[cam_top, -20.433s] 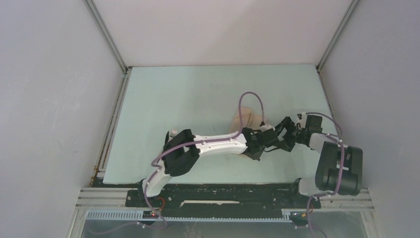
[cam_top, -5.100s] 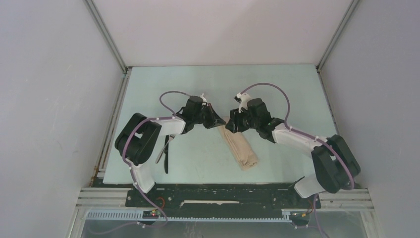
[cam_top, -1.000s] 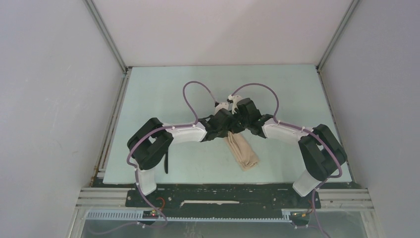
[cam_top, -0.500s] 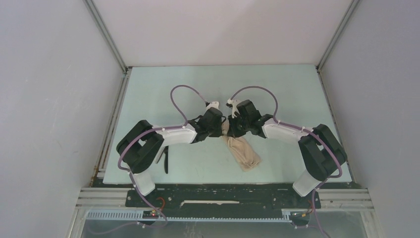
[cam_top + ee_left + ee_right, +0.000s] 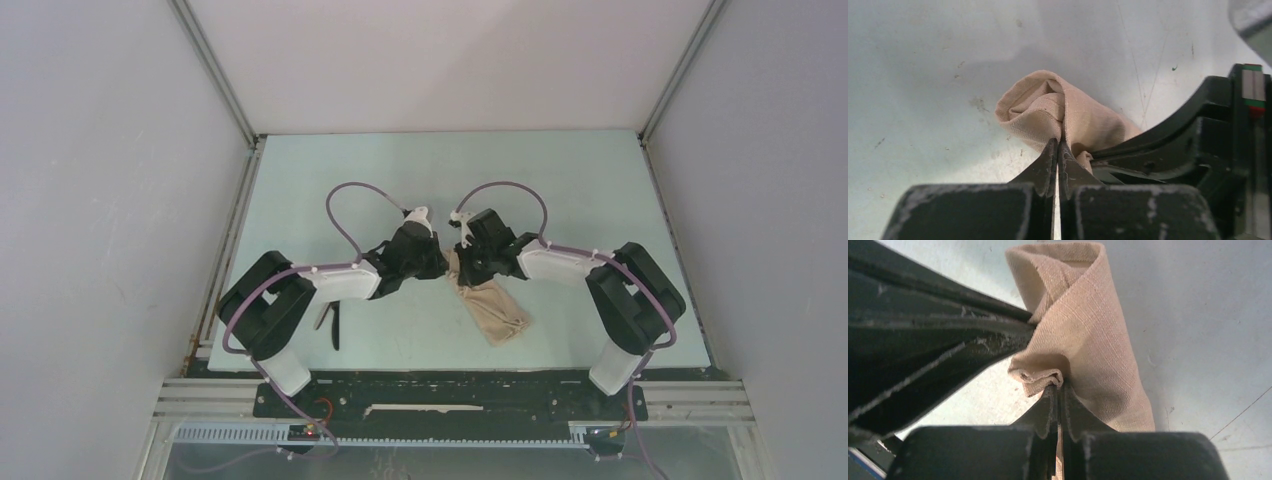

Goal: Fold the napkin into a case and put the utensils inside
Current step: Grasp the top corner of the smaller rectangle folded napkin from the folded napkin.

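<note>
The beige napkin (image 5: 492, 308) lies as a narrow folded case on the table, slanting from the middle toward the near right. Both grippers meet at its far end. My left gripper (image 5: 438, 268) is shut on a pinch of cloth at that end (image 5: 1058, 144). My right gripper (image 5: 463, 268) is shut on the folded edge next to it (image 5: 1058, 388). The napkin (image 5: 1048, 105) bunches up and opens between the two grips (image 5: 1088, 325). The black knife (image 5: 336, 328) lies near the left arm's base, and a sliver of the silver fork (image 5: 321, 318) shows beside it.
The left forearm covers only the far ends of the utensils. The right arm's elbow (image 5: 630, 295) stands at the near right. Grey walls close in the pale green table (image 5: 330, 190) on three sides.
My left gripper has closed on the napkin's far end. Both grippers have drawn a little to the left, and the cloth between them has spread wider.
</note>
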Controlling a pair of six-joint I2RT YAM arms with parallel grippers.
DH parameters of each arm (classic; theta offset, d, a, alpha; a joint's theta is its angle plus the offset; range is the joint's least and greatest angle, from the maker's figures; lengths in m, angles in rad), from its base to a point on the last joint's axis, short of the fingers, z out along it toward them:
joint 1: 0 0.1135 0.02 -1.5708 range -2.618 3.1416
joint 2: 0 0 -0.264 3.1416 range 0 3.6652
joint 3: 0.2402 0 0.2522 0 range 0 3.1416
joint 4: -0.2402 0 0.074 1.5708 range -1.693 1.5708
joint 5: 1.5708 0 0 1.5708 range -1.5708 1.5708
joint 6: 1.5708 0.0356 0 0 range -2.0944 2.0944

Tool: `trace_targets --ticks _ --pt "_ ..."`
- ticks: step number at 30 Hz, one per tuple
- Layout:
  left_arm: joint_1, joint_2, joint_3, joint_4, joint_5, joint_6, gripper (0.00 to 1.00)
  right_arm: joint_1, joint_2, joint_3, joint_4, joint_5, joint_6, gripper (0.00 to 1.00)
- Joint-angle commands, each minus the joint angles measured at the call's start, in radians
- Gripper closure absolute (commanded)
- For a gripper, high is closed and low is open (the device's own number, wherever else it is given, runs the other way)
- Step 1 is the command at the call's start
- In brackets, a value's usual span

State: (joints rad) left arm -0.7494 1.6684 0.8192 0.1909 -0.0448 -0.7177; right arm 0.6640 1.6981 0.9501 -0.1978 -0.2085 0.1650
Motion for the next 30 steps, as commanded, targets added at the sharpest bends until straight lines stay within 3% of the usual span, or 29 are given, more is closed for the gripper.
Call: trace_targets --ticks 1,11,18,24,30 --pt "0.005 -0.049 0.0 0.091 0.037 -0.015 1.0 0.029 0.034 0.061 -0.007 0.07 0.045 1.0" --pt "0.007 -0.037 -0.008 0.06 0.03 -0.025 1.0 0.009 0.014 0.064 0.037 0.196 0.25 1.0" --pt "0.023 -0.029 -0.009 0.042 0.023 -0.036 1.0 0.01 0.037 0.057 0.097 0.032 0.178 1.0" --pt "0.034 -0.018 -0.006 0.029 0.026 -0.045 1.0 0.004 0.025 0.011 0.172 -0.082 0.068 0.78" --pt "0.046 -0.012 -0.008 0.03 0.035 -0.048 1.0 -0.02 -0.012 -0.011 0.189 -0.12 0.013 0.68"
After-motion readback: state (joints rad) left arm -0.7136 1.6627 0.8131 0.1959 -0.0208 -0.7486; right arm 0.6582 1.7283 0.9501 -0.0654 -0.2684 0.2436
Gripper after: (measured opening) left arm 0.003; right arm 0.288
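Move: Pinched in the left fingers is one corner of the folded napkin, roughly 3 cm ahead of the right hand and 3 cm to its left. The right fingers hold a small flap beside it. The napkin's far end stands about 3 cm ahead of the left hand and 1 cm to its right, and the napkin's body about 4 cm back and 5 cm to the right of the right hand. The knife is some 20 cm left of the left hand and 7 cm back. Drawing the pinched flap forward about 2 cm, the right hand turns some 15 degrees clockwise, then swings back counter-clockwise while going about 2.5 cm left towards the corner in the left fingers. On that second leg its fingers open about a third and let go of the flap. The left hand keeps its pinch and shifts only about a centimetre, first up, then forward and left. ##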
